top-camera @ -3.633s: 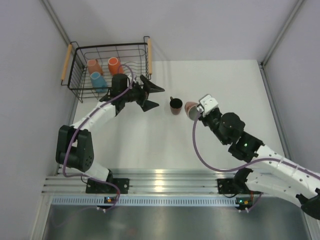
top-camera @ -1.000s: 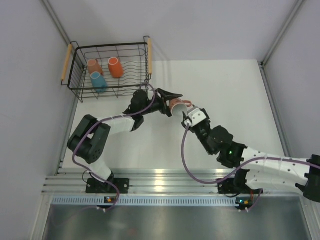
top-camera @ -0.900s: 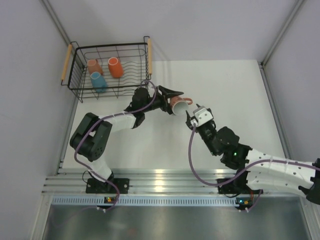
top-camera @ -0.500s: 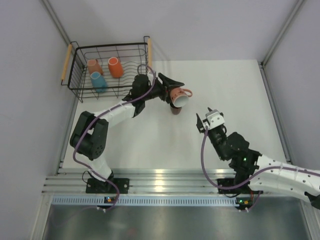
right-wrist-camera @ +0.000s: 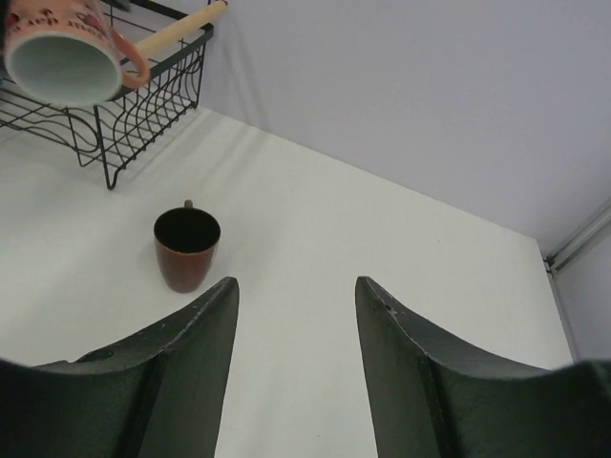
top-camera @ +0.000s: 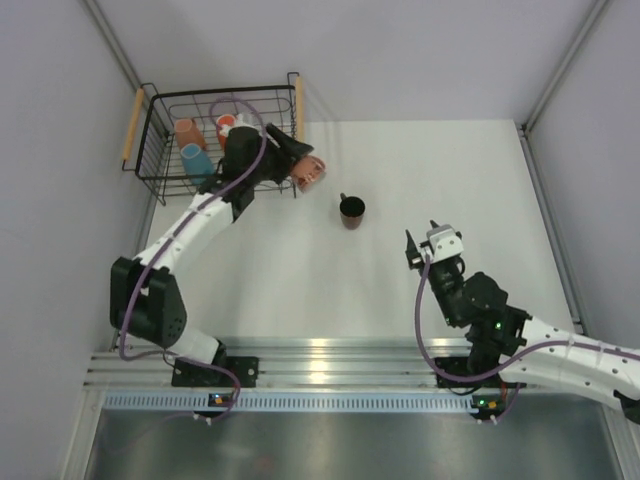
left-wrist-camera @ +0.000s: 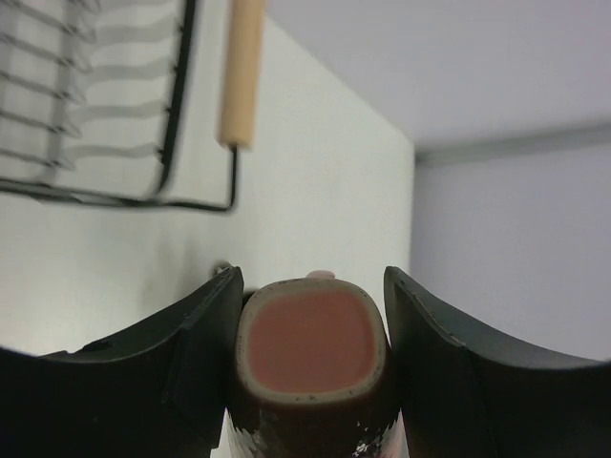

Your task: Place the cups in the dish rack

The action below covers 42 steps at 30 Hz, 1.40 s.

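My left gripper [top-camera: 301, 163] is shut on a salmon-pink cup [top-camera: 309, 172], held in the air by the near right corner of the black wire dish rack [top-camera: 160, 108]. In the left wrist view the cup's base [left-wrist-camera: 310, 342] fills the gap between the fingers. Inside the rack lie a second salmon-pink cup [top-camera: 187, 132], a light blue cup [top-camera: 195, 160] and an orange cup [top-camera: 227, 124], the last partly hidden by the arm. A dark brown cup [top-camera: 351, 210] stands upright on the table. My right gripper [top-camera: 420, 238] is open and empty, to the right of and nearer than that cup [right-wrist-camera: 186, 248].
The rack's wooden handles [top-camera: 298, 108] stick up along its left and right sides. Grey walls [top-camera: 60, 200] close in the white table on the left, the back and the right. A metal rail [top-camera: 330, 360] runs along the near edge.
The left arm has carried the salmon-pink cup from the table's middle leftward to the rack's corner. The right gripper has let go of it and drawn back to the right and nearer.
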Tool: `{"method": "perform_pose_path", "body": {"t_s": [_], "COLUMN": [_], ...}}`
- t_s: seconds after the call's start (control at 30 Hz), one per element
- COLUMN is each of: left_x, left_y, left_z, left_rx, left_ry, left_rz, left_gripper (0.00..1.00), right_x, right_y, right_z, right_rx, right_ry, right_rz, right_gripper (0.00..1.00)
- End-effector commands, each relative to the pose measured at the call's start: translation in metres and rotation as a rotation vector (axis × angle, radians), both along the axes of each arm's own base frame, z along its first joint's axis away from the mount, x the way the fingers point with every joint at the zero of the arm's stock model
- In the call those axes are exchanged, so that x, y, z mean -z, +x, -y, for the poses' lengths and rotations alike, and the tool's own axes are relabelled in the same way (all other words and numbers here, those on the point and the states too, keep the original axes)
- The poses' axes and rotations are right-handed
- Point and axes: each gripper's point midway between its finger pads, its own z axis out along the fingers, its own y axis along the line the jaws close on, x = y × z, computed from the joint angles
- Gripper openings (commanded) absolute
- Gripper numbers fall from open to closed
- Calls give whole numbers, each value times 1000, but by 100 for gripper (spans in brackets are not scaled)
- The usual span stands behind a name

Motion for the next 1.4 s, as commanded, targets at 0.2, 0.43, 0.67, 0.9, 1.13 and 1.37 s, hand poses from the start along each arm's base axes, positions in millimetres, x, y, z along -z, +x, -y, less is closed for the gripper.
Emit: {"method": "perform_pose_path", "body": {"t_s": [0.2,0.43,0.67,0.9,1.13,1.37], "left_x": [-103,-62,-58,-35,-7,12], "left_y": [25,51,84,128,161,177], "left_z": [-174,-221,-232,-250,-263,-279], "left_rx": [-664,-902,-993,-1014,-1039,-1092], "left_ry": [551,715,835,933,997,1049], "left_rz": [370,294,329,299,255,214], "left_gripper": [0,0,0,0,0,0], "right_x": [-5,-1,1,4,11,16], "right_y": [0,3,5,9,17,31], "right_z": [12,12,15,19,22,30], "right_rx": [35,44,51,67,84,105], "right_ry": [79,69,79,78,67,81], "right_rz": [12,4,-7,-15,-35,-57], "right_gripper": [54,55,56,56,57,57]}}
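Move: Roughly 26 cm to the left of the left hand, 17 cm ahead and some 15 cm below lies the free spot in the dish rack for the cup it holds. The orange cup stands about 6 cm farther out than that spot, the blue cup about 10 cm to its left, and the pink rack cup some 11 cm left and 6 cm farther out. From the right hand, the spot is about 53 cm left, 37 cm ahead and 17 cm below. Swinging left over the rack's right side with the cup still gripped, the left hand first arcs up about 9 cm, then sinks some 15 cm while reaching forward towards the free spot beside the blue cup. The hand rolls left side up and turns counter-clockwise, each by some 55–65 degrees. The empty right hand, still open, drifts a few centimetres right, forward and down. ##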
